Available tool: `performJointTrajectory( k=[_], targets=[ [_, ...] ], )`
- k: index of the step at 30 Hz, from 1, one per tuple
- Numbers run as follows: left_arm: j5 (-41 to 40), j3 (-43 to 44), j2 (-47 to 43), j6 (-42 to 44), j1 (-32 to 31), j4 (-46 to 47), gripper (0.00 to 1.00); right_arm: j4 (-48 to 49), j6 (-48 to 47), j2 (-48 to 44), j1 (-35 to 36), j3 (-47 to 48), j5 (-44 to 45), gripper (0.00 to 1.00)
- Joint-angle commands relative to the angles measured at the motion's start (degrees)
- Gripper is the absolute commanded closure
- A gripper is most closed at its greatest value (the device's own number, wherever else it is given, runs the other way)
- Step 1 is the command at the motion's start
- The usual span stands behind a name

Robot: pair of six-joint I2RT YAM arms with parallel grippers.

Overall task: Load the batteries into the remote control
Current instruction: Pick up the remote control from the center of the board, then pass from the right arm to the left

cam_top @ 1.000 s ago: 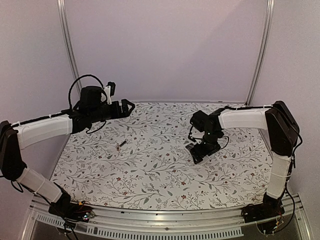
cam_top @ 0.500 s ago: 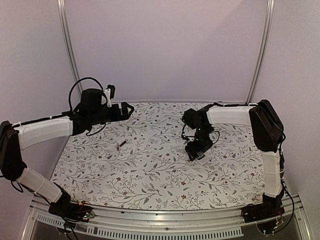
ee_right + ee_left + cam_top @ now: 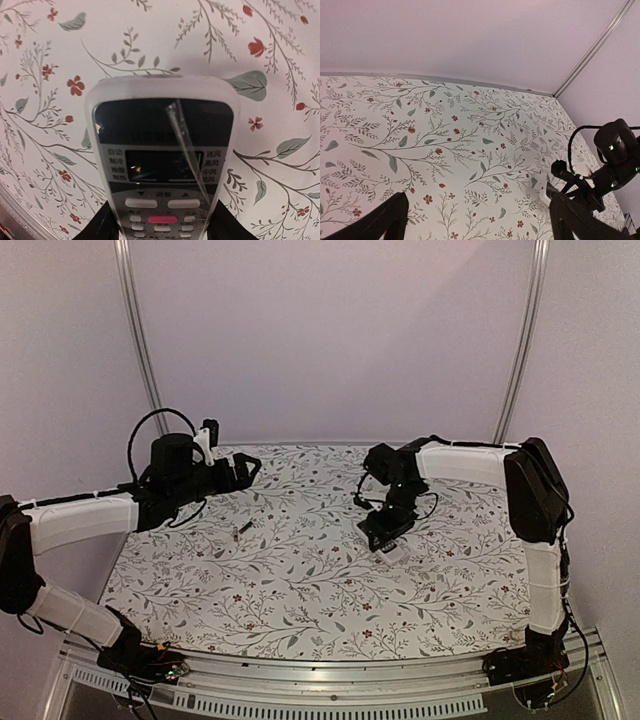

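My right gripper (image 3: 385, 532) is shut on the remote control (image 3: 392, 543) and holds it just above the table, right of the middle. In the right wrist view the remote (image 3: 161, 155) faces the camera: white body, dark display, small buttons, one red. It sits between my two fingers (image 3: 97, 226), with the right gripper (image 3: 161, 231) closed round it. One battery (image 3: 241, 531), a tiny dark cylinder, lies on the table at the left. My left gripper (image 3: 250, 466) hovers open and empty above the back left, beyond the battery. Its jaws stand wide apart in the left wrist view (image 3: 477, 217).
The table wears a floral cloth (image 3: 300, 580). Walls and metal posts (image 3: 140, 340) close in the back and sides. In the left wrist view my right arm (image 3: 615, 160) shows at the right, with a white bit of the remote (image 3: 546, 195) under it.
My right arm has swung left and closed its gripper on the remote. My left arm has drawn back a little to the left.
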Motion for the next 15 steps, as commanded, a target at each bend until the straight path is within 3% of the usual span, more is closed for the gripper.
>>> performJointTrajectory(
  k=[1,6,15],
  targets=[
    [14.3,-2.1,-1.9,1.4,-0.6,9.8,0.00,7.7,-0.9,-11.1,-1.5,2.2,-11.7,0.59],
    [24.0,-2.6,-1.7,3.1,-2.8,14.2,0.00,19.0,0.5,-19.1,-3.2,0.4,-23.4,0.60],
    [27.2,-1.6,0.0,8.2,-13.5,21.6,0.01,44.9,13.3,-26.7,-3.6,-8.2,-41.7,0.61]
  ],
)
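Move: About 30 cm to the left, 6 cm farther out and 17 cm higher than the right hand waits the open left gripper. The remote control is already pinched in the right fingers, its middle practically at the hand point, just over the table. The loose batteries lie on the table some 31 cm left of the right hand, 3 cm farther out and 3 cm lower. From the left hand the remote is roughly 30 cm right, 6 cm back and 17 cm below. Swinging the gripped remote up fast by some 27 cm and about 7 cm left, towards the left gripper, the right hand keeps its pinch and rolls its downward-pointing fingers over by more than 50 degrees until they point mostly left. The left hand, fingers staying wide open, comes about 11 cm right, 9 cm back and 6 cm up, yawing some 30 degrees clockwise to face the remote. ##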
